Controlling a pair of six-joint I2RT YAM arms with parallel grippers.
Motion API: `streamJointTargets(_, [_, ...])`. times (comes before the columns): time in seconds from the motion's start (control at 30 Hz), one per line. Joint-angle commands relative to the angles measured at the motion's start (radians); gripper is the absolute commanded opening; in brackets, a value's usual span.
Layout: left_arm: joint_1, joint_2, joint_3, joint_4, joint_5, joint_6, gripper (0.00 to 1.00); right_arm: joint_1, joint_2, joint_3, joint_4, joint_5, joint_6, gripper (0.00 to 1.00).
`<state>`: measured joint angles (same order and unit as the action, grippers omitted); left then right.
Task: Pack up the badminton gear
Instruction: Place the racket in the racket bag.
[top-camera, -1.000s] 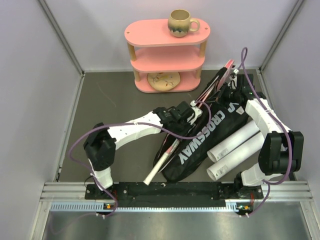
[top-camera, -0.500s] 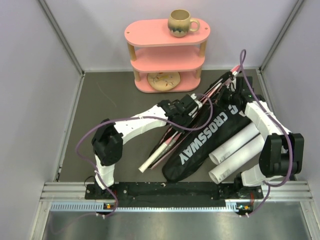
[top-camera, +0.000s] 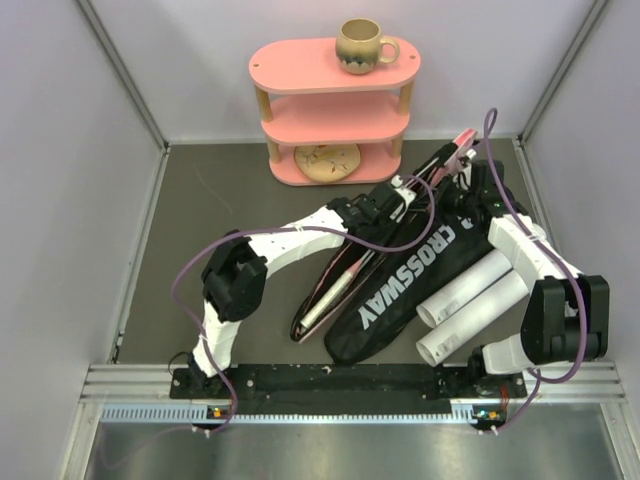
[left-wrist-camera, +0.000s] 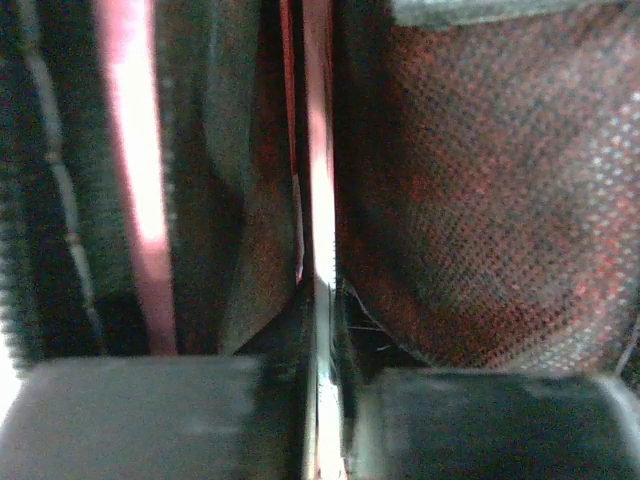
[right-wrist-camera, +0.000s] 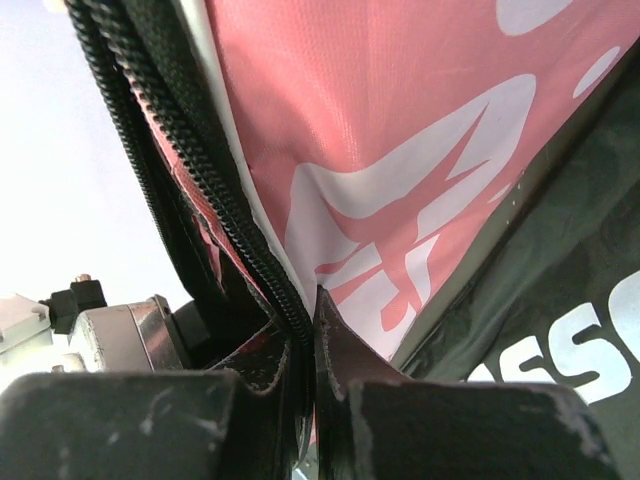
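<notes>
A black CROSSWAY bag (top-camera: 405, 285) lies slanted at centre right, with two white tubes (top-camera: 470, 300) beside it on its right. A pink racket bag (top-camera: 462, 137) rests on its left edge and stands open along the zipper. Rackets lie inside it, and a white handle (top-camera: 322, 308) shows at its lower end. My left gripper (top-camera: 405, 197) is shut inside the bag, among dark mesh lining. My right gripper (top-camera: 462, 165) is shut on the pink bag's zipper edge (right-wrist-camera: 250, 240) and holds it up. The pink printed fabric (right-wrist-camera: 380, 150) fills the upper middle of the right wrist view.
A pink three-tier oval shelf (top-camera: 335, 110) stands at the back wall with a beige mug (top-camera: 362, 45) on top and a beige round item (top-camera: 328, 160) on its lowest tier. Grey walls close in left, right and back. Purple cables loop over both arms.
My left gripper has moved up and to the right, and the rackets have slid further into the pink bag. The white handle now lies within the bag's lower end. My right gripper shifted slightly.
</notes>
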<state>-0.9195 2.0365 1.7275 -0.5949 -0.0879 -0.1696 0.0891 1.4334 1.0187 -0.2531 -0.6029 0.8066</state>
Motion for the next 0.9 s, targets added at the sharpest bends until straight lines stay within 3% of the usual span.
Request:
streamJointTargets(0.0, [0.004, -0.019, 0.046, 0.192, 0.046, 0.022, 0.19, 0.031, -0.047, 0.023, 0.035, -0.127, 0.037, 0.00])
streamJointTargets(0.03, [0.011, -0.036, 0.062, 0.146, 0.066, 0.006, 0.32, 0.031, -0.039, 0.032, 0.031, -0.129, 0.025, 0.00])
streamJointTargets(0.07, [0.013, -0.056, 0.073, 0.103, 0.089, -0.005, 0.60, 0.031, -0.033, 0.037, 0.017, -0.130, 0.019, 0.00])
streamJointTargets(0.1, [0.016, -0.087, 0.051, 0.065, 0.197, -0.016, 0.76, 0.029, -0.027, 0.040, 0.011, -0.132, 0.013, 0.00])
streamJointTargets(0.27, [0.024, -0.447, -0.292, 0.200, 0.427, -0.054, 0.79, 0.031, -0.025, 0.044, -0.006, -0.112, -0.023, 0.00])
streamJointTargets(0.37, [0.048, -0.585, -0.376, 0.244, 0.542, -0.103, 0.76, 0.031, -0.034, 0.043, -0.011, -0.113, -0.032, 0.00])
streamJointTargets(0.43, [0.056, -0.630, -0.390, 0.247, 0.513, -0.116, 0.87, 0.032, -0.042, 0.038, -0.015, -0.110, -0.032, 0.00])
streamJointTargets(0.5, [0.059, -0.625, -0.394, 0.253, 0.398, -0.111, 0.99, 0.031, -0.051, 0.034, -0.014, -0.109, -0.018, 0.00])
streamJointTargets(0.57, [0.067, -0.564, -0.355, 0.222, 0.323, -0.107, 0.99, 0.032, -0.054, 0.031, -0.014, -0.100, -0.007, 0.00])
streamJointTargets(0.7, [0.082, -0.371, -0.232, 0.150, 0.359, -0.036, 0.99, 0.037, -0.073, 0.029, 0.000, -0.071, 0.046, 0.00])
streamJointTargets(0.87, [0.079, -0.250, -0.108, 0.072, 0.415, 0.010, 0.99, 0.052, -0.084, 0.031, 0.026, -0.012, 0.092, 0.00])
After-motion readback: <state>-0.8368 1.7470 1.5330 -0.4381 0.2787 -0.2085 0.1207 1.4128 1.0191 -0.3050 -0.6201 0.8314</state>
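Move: The left hand's closed fingers are down in the open racket bag on the racket's shaft, which lies right at the pads. The white handle's middle lies roughly 14 cm back and 13 cm to the left, slightly lower, and the black CROSSWAY bag's middle about 8 cm back and 6 cm to the right. The right hand pinches the racket bag's zip edge; the gripped shaft is some 6 cm back, 8 cm left and 8 cm below that hand. Up and back, the left hand opens wide, comes free of the racket shaft and lifts about 18 cm while drawing 10 cm back, its left side rolling down some 30 degrees. Then it swoops forward and down over the open bag again, still wide open and partly unrolled. The right hand keeps its pinch on the zip edge, drawing it slightly back and left. ##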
